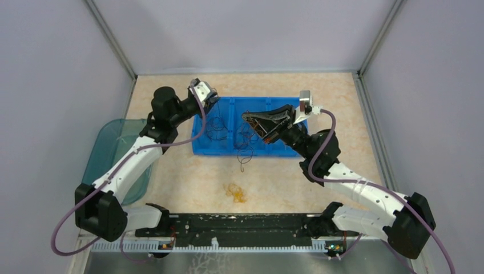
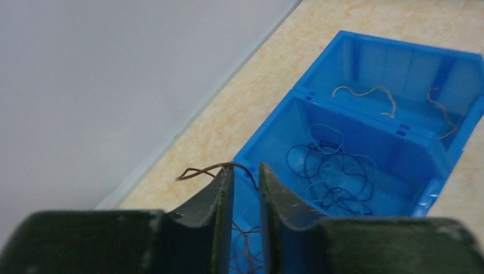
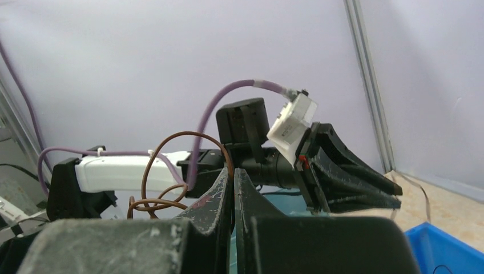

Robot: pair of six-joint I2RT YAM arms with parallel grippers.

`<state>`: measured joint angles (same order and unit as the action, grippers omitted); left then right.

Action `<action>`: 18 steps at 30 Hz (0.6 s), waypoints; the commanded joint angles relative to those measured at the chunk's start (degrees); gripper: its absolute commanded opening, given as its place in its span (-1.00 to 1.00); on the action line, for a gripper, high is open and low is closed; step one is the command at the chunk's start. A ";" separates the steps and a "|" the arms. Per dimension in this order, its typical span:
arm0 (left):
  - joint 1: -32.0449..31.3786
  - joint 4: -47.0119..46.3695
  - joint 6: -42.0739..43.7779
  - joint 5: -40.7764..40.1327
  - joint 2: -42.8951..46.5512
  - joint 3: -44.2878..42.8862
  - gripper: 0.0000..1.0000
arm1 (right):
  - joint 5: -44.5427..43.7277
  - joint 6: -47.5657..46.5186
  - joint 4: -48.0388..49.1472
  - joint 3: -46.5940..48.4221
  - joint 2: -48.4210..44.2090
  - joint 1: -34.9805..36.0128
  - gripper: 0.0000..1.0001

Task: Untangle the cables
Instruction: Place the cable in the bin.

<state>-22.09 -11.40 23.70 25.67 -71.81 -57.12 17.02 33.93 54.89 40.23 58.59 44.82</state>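
The cables lie as thin curly loops in a blue bin. Dark blue loops fill its middle compartment and a few pale beige strands lie in the far one. My left gripper hovers over the bin's left end. Its jaws stand slightly apart, and a brown cable is draped over the left fingertip and runs down through the gap. My right gripper is raised over the bin's middle, shut on a brown cable that coils to its left.
One dark cable hangs over the bin's front edge onto the table. A small orange tangle lies nearer the arm bases. A teal translucent tub stands at the left under my left arm. Walls enclose three sides.
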 commanded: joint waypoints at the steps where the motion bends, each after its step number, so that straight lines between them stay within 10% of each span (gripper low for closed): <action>1: 1.87 1.64 -1.48 4.18 -2.93 -1.75 -0.11 | -0.73 -2.70 -1.51 4.36 -1.18 -0.60 -1.00; 6: 5.17 16.97 2.54 10.47 -9.37 -12.82 0.44 | -1.06 -3.74 -3.93 7.20 0.29 -0.68 -1.00; 18: 17.55 27.62 -7.22 13.57 -3.62 -18.41 1.00 | -0.52 -4.85 -4.19 19.89 15.05 -0.95 -1.00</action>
<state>-9.37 10.70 23.86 36.05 -77.62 -70.19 16.32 30.09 48.77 53.08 67.61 44.53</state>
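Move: The left hand, with a brown cable still between its barely parted fingertips, has the bin's left compartment about 8 cm ahead, 4 cm to its left and 27 cm below; the middle compartment lies 8 cm ahead, 11 cm right. The right hand grips another brown cable: the middle compartment is some 27 cm ahead, 2 cm right and 39 cm down, the left one 27 cm ahead and 12 cm left, the yellow cable 2 cm ahead, 3 cm left, 42 cm below. Dipping and reaching forward about 3 cm each over the bin, the left hand opens its fingers wide and lets go of its cable, then swings some 6 cm left and starts back up, tipping about 15 degrees downward. Meanwhile the right hand, shut on its cable, rises slightly, then carries it forward and left towards the bin, some 5 cm in all. ##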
